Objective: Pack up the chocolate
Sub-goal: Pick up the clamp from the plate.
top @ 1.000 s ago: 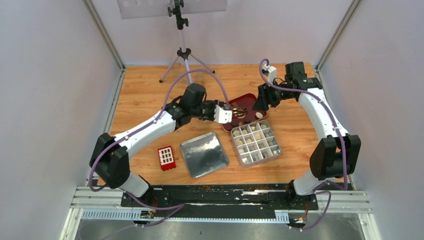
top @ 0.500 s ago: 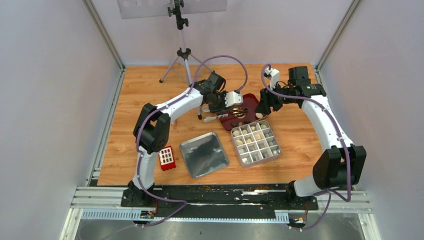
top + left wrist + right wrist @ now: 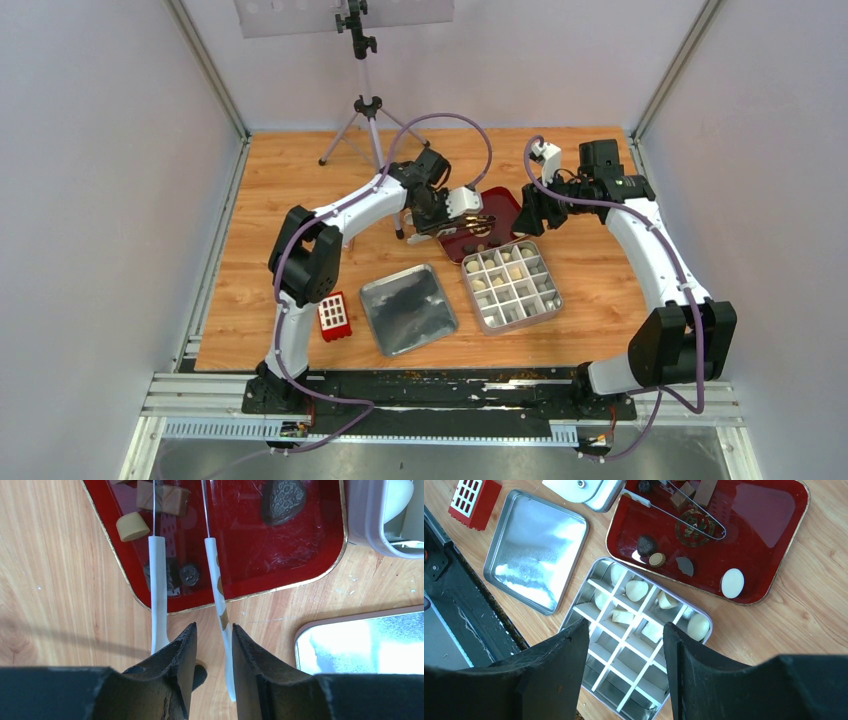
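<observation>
Loose chocolate lies on the red tray [image 3: 774, 540]: a dark piece [image 3: 646, 545], a tan round [image 3: 656, 559] and a white oval [image 3: 732, 583]. Several cream pieces [image 3: 636, 590] fill far cells of the divided tin [image 3: 548, 310]. My left gripper [image 3: 214, 627] is closing on white-handled wire tongs [image 3: 217, 575]. One handle runs between the jaws and the other passes by the left finger. The tong tips reach over the tray [image 3: 320, 565] near a cream piece [image 3: 132, 526] and a small dark one [image 3: 190, 574]. My right gripper [image 3: 626, 625] hovers open over the tin, holding nothing.
The tin's lid [image 3: 408, 308] lies upturned left of the tin, and a small red block with white squares [image 3: 333, 315] sits further left. A camera tripod [image 3: 368, 110] stands at the back of the wooden table. Side walls close in both sides.
My left arm has lowered its gripper, bringing its open jaws down to the tongs at the red tray. The right arm has shifted slightly and its jaws stay open.
</observation>
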`<state>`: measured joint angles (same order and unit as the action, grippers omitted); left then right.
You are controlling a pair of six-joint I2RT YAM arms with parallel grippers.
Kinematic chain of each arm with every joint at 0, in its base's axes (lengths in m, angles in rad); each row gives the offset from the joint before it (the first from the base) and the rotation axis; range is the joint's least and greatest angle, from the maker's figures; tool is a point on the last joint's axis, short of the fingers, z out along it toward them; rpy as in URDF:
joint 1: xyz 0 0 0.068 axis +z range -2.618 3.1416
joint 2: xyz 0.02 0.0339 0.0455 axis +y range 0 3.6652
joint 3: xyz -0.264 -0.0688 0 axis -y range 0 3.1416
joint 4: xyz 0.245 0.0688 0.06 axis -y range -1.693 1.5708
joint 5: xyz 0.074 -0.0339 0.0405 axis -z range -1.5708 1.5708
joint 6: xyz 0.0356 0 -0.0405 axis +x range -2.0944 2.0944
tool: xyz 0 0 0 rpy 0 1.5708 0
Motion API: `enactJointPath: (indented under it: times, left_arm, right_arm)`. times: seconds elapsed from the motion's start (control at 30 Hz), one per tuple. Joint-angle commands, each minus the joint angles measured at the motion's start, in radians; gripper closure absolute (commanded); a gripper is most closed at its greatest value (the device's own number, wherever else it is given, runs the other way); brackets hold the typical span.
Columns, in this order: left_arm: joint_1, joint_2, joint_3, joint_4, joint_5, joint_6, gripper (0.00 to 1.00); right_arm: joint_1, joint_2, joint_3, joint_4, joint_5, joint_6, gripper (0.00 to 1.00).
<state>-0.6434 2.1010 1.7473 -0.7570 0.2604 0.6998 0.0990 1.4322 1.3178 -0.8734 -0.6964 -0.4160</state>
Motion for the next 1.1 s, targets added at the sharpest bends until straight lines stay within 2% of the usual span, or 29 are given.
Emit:
enactJointPath:
  times: [0.0,0.27,0.5,0.67,0.83,0.97,1.07]
  left_arm:
    - [0.001,0.024,0.003,-0.031,-0.015,-0.002,0.61]
    - [0.012,0.029,-0.040,-0.088,-0.034,0.099,0.67]
    - [0.027,0.011,-0.037,-0.106,0.005,0.149,0.90]
    - [0.040,-0.099,-0.043,-0.174,0.130,0.272,0.98]
    - [0.044,-0.162,-0.005,-0.273,0.211,0.299,1.00]
    - [0.056,-0.197,0.000,-0.260,0.239,0.234,1.00]
    - [0.062,-0.236,-0.012,-0.270,0.309,0.247,1.00]
  right_arm:
    - [-0.005,-0.016,0.000,0.037,-0.008,0.001,0.43]
    - [-0.005,-0.023,-0.007,0.046,-0.003,0.007,0.43]
    - [-0.005,-0.017,0.011,0.032,-0.006,-0.007,0.43]
    - [0.000,-0.003,0.081,-0.026,-0.021,-0.137,0.43]
    - [0.043,0.001,0.136,-0.025,0.002,-0.259,0.40]
    - [0.092,-0.018,0.126,0.028,0.015,-0.334,0.40]
    - [0.128,-0.036,0.114,0.036,-0.019,-0.404,0.39]
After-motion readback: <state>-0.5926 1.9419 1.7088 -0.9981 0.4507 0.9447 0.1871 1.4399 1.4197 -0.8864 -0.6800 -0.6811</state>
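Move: The clamp's middle lies about 2 cm to the right of my left hand and 3 cm below it, level fore and aft; the nearer of its two handles already runs between my open fingers. The red plate under it is centred some 8 cm to my right. The black tripod foot stands about 7 cm to my left, and the compartment box 14 cm right and 11 cm back. From my right hand the clamp is about 15 cm left, 6 cm ahead and 15 cm below. I slide my left hand about 3 cm left along the clamp's handle while sinking some 3 cm, shut my fingers and pinch that one handle, then carry the clamp up about 7 cm and back 3 to 4 cm, turning clockwise a little. Late on, my empty right hand rises about 3 cm and shifts left, turning counter-clockwise and tipping its fingers up. ##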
